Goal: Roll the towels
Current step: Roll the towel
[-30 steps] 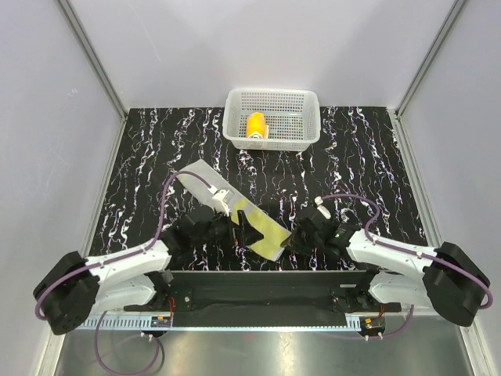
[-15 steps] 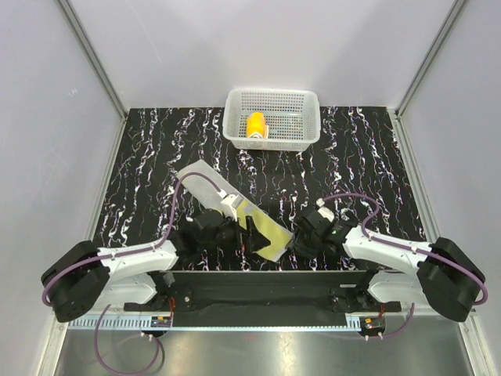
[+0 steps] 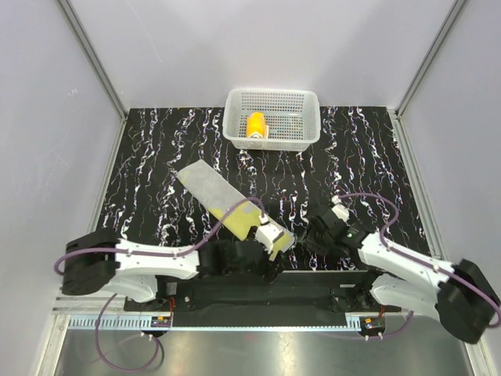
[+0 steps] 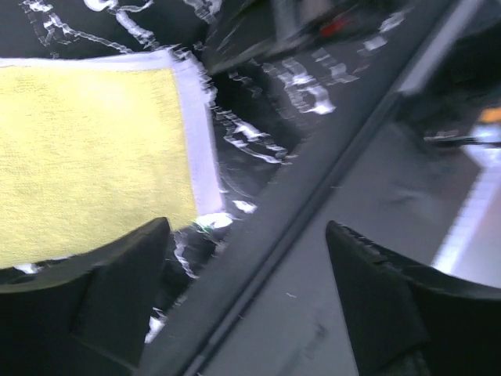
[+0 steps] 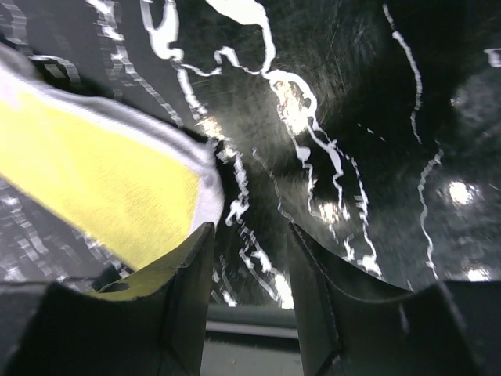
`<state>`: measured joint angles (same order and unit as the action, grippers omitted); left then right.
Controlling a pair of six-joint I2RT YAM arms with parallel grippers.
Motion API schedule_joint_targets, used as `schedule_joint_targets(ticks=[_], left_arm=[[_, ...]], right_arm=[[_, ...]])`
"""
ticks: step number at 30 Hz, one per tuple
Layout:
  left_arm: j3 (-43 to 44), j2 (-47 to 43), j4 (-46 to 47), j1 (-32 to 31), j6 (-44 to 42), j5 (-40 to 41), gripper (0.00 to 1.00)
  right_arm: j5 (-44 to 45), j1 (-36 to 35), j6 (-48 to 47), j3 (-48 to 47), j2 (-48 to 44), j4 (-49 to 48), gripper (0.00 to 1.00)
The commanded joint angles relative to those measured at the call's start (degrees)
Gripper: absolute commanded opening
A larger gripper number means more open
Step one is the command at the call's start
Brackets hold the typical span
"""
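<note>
The grey towel with yellow-green blotches lies flat and diagonal on the black marbled table, its yellow near end close to the front edge. The orange towel sits rolled up in the white basket. My left gripper is open at the towel's near end, over the table's front edge, with nothing between its fingers. My right gripper is open just right of the towel's near corner. Its left finger is beside the cloth edge and bare table shows between the fingers.
The white perforated basket stands at the back centre. Grey walls close in the table on three sides. A metal rail runs along the front edge, below the left gripper. Purple cables loop from both arms.
The right gripper opened, let go of the towel's near corner and drew back to the right. The left arm swung right, from the towel's middle to its near end.
</note>
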<state>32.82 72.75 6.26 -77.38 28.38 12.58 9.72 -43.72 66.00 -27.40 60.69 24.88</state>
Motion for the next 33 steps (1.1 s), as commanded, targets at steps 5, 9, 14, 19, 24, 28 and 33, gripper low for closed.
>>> schedule_joint_targets(ticks=[5,9,14,19,24,28,33], left_arm=[[13.66,15.90,-11.61,-4.62,-10.01,15.36,0.81],[18.68,21.28,-17.58,-5.14,-10.71,19.05,0.79],[22.99,26.46,-23.92,-6.02,-9.57,23.63,0.69],[26.06,29.99,-28.14,-6.02,-8.70,24.86,0.55],[27.30,32.02,-28.94,-6.02,-9.13,24.16,0.17],[26.51,29.56,-29.29,-5.94,-8.00,23.99,0.00],[22.04,19.72,-24.12,-3.57,-5.45,14.79,0.00]], right_arm=[[5.58,0.92,0.27,-0.11,-14.53,12.19,0.49],[6.10,1.01,0.71,-0.55,-18.93,15.28,0.50],[5.84,1.18,0.62,-0.64,-20.08,16.16,0.50],[5.40,1.10,0.45,-0.37,-19.91,15.37,0.50],[5.40,1.19,0.36,-0.29,-19.73,15.28,0.50],[4.96,1.19,0.27,-0.72,-19.99,15.46,0.48],[3.82,1.19,-1.39,-2.66,-19.47,14.41,0.47]])
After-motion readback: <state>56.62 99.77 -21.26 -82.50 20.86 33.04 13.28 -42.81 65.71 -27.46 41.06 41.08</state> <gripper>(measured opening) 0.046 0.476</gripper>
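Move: Almost straight below and a little ahead of the left hand, about 4 cm forward and 7 cm down, lies the near right corner of the yellow-grey towel. The towel's far right corner is some 9 cm ahead, 5 cm right and 7 cm down; the table's front edge runs about 1 cm back, 8 cm below. The right gripper stands roughly 9 cm ahead and 11 cm right. From the right hand the near corner lies about 5 cm back, 11 cm left, 2 cm lower. Sinking about 7 cm and reaching some 4 cm forward, the left hand swings its rightward-pointing fingers some 40 degrees steeper towards the table, shuts them to pinch the towel's near right corner, then rises about 1 cm with it. The right hand backs off, rightward and up about 4 cm each and slightly back, fingers still half open. ##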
